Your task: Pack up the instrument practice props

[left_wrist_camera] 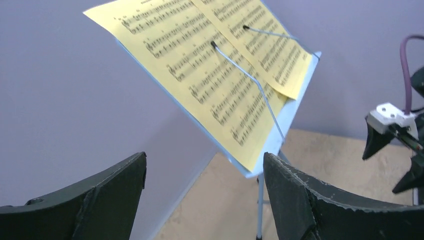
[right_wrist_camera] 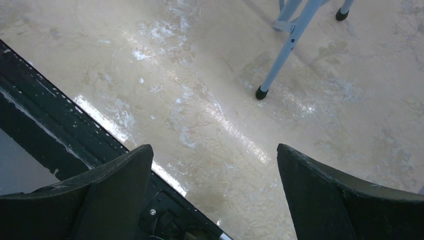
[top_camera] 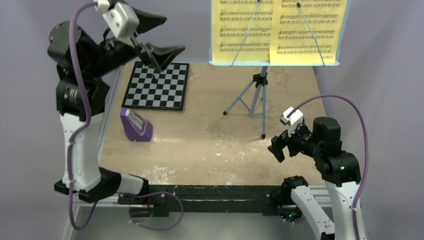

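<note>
The light blue music stand point(top_camera: 256, 92) stands on its tripod at the back of the table. Its tray holds two yellow sheets of music point(top_camera: 278, 29) under two thin wire arms. In the left wrist view the sheets lean on the tray's edge point(left_wrist_camera: 296, 102), ahead of and above my fingers. My left gripper point(top_camera: 175, 34) point(left_wrist_camera: 205, 162) is raised high to the left of the stand, open and empty. The purple metronome point(top_camera: 135, 125) stands at the table's left. My right gripper point(top_camera: 276, 145) point(left_wrist_camera: 395, 130) point(right_wrist_camera: 215, 150) hovers low at the front right, open and empty, near a stand leg point(right_wrist_camera: 285, 55).
A black-and-white checkerboard point(top_camera: 157, 85) lies flat at the back left, under my raised left gripper. A black rail point(top_camera: 215, 192) point(right_wrist_camera: 50, 130) runs along the table's near edge. Purple-grey walls close off the back and sides.
</note>
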Available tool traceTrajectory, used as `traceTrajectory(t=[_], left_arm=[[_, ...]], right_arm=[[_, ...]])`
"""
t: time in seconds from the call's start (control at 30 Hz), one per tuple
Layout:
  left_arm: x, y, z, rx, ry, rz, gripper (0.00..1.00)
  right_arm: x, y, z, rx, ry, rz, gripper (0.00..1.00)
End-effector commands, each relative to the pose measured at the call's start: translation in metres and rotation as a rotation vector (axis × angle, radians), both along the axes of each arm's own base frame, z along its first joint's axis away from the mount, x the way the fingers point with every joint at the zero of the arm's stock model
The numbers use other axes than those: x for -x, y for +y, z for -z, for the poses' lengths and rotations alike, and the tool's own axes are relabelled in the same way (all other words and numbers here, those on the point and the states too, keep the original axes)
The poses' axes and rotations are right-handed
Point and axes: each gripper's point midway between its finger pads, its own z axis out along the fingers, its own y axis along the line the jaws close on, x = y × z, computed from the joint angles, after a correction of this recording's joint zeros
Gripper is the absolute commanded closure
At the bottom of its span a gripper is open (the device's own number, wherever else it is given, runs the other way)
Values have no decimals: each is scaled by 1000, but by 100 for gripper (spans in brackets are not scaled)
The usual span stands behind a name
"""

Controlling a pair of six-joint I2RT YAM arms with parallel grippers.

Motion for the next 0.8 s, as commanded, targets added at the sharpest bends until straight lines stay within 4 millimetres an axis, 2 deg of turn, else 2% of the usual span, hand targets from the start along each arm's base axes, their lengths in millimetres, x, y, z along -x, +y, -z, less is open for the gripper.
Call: traceTrajectory(t=[0.0,0.13,0.23,0.3,0.4,0.5,0.67,0.7,0.77], left_arm=[[-32,-22,-48,232,56,144,13],[-59,-36,-66,347,79,172,13],[-78,-35,-78,446,58,163,13],[-90,-33,-87,501,15,150,13],[-106,-36,-86,526,0,147,14],[-108,-36,-77,522,20,161,14],[-78,-23,-82,481,-2,176,10],[-71,-21,-80,469,0,180,10],[-62,-19,-68,424,5,171,10]], right_arm=[[3,10,-6,-73,-34,-9,1],[7,5,4,-48,-10,6,1],[17,1,10,-7,26,-17,1],[28,0,4,14,38,-53,1],[34,-1,-24,25,-25,-75,2],[26,-3,-53,20,-75,-48,2],[13,0,-135,-49,-234,-3,5],[10,-2,-145,-50,-253,16,5],[6,-1,-152,-54,-270,16,5]])
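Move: The music stand's sheet holder has its middle about 14 cm ahead of the left hand, 24 cm to its right and 6 cm lower. From the right hand that middle is some 22 cm ahead, 2 cm left and 28 cm up. The tripod's near foot is about 8 cm ahead of the right hand, level sideways and 24 cm below. The chessboard lies roughly 20 cm ahead, 15 cm left and 58 cm below the left hand. Reach the open left gripper forward about 13 cm, high beside the left side of the sheet holder, rising some 5 cm and drifting right, then ease back slightly while the fingers tip up some 20 degrees. Let the right gripper, still open, first settle back and down a little, then lift it quickly towards the sheet holder's height, its fingers tipping up. ##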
